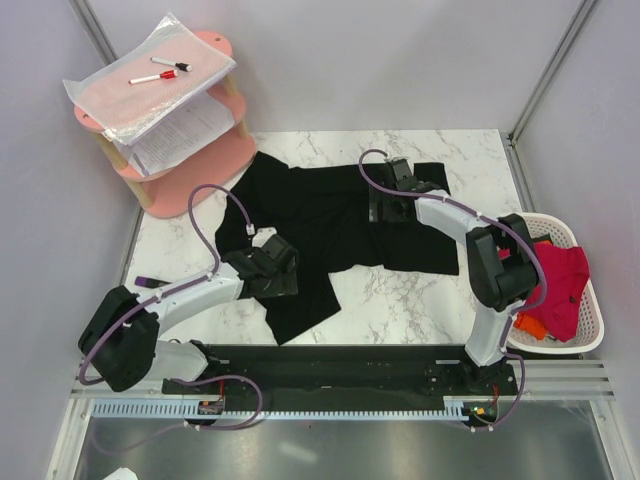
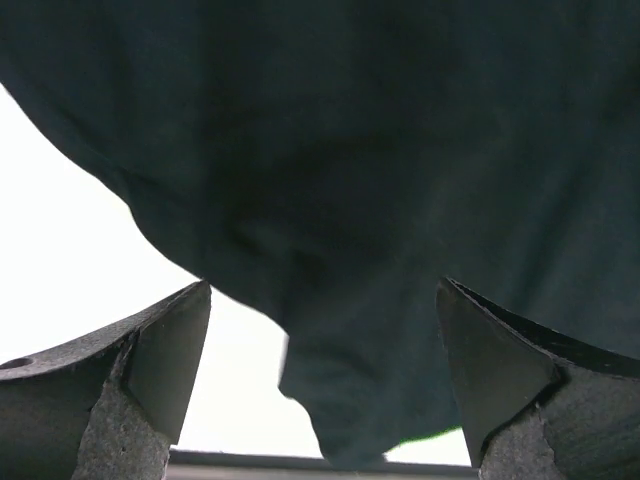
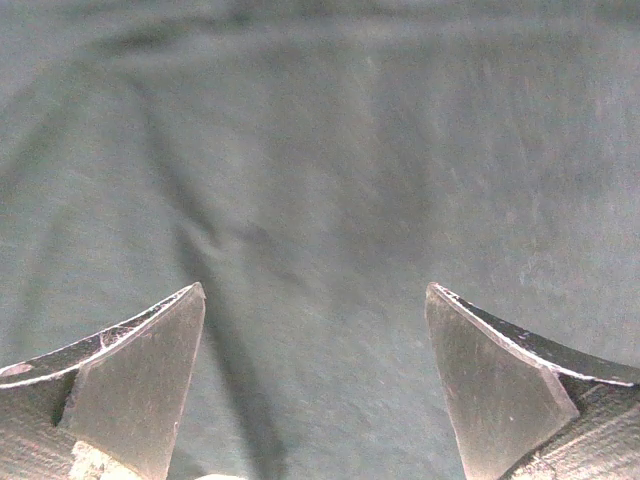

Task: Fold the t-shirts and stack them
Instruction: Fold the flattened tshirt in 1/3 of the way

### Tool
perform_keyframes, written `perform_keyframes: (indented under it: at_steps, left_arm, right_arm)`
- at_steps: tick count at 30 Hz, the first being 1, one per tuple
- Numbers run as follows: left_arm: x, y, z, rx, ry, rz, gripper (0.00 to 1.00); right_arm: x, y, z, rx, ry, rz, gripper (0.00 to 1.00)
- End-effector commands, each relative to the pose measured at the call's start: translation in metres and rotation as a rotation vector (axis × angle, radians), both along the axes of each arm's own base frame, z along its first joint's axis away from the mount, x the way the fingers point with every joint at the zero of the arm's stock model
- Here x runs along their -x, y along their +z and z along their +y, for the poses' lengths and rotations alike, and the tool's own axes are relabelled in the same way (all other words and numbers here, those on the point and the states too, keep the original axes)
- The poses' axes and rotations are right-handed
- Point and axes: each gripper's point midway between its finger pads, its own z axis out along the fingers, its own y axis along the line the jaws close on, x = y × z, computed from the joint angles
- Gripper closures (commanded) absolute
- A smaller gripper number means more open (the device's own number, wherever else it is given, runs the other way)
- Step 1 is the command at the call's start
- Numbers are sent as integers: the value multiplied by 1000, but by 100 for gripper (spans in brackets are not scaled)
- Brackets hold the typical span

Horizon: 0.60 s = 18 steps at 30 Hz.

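Observation:
The large black t-shirt (image 1: 330,225) lies rumpled across the middle of the marble table, a flap trailing toward the near edge. My left gripper (image 1: 272,268) hovers over its lower left part, open; in the left wrist view (image 2: 325,330) the black cloth (image 2: 400,150) hangs between and beyond the wide-apart fingers. My right gripper (image 1: 385,208) is over the shirt's upper right part, open; the right wrist view (image 3: 315,330) shows only dark cloth (image 3: 320,150) under the spread fingers. A red t-shirt (image 1: 558,285) and an orange one (image 1: 530,325) lie in the white basket.
The white slatted basket (image 1: 592,330) stands at the table's right edge. A pink three-tier stand (image 1: 190,160) with papers and markers sits at the back left. A small dark object (image 1: 152,282) lies at the left edge. Bare marble (image 1: 420,300) shows in front.

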Motion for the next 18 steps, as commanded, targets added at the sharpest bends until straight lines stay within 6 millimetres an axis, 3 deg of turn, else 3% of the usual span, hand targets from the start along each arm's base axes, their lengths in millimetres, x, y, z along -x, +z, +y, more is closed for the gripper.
perform_keyframes:
  at_steps: [1,5,14,18]
  left_arm:
    - [-28,-6,1,29,-29,-22,0]
    - [-42,-17,4,29,-17,1,0]
    - [-70,-19,-12,48,-35,7,0]
    - [-65,-26,8,37,23,55,0]
  right_arm:
    - [6,-13,-21,29,-84,13,2]
    - [5,-31,-41,41,-139,44,2]
    - [-5,-74,-78,13,-258,123,2]
    - [-2,-87,-92,40,-298,166,2]
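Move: My left hand is about 3 cm above the t-shirt's near sleeve seam; the patch I want is some 5 cm ahead. The near sleeve's middle lies about 6 cm back and 6 cm right, and the collar edge roughly 11 cm ahead and 17 cm left. From my right hand, the patch to press lies about 8 cm right, 2 cm ahead and 6 cm below. The hem's middle is some 19 cm right and 2 cm back, its near corner about 16 cm back and 21 cm right. With both grippers staying wide open, I lower my left fingertips about 3 cm onto the shirt, then slide them level and forward across the cloth by the near sleeve. Meanwhile my right hand sweeps some 8 cm right towards the hem while sinking 5 cm to the cloth, drawing back slightly at first, then easing forward, and turns about 15 degrees clockwise. ##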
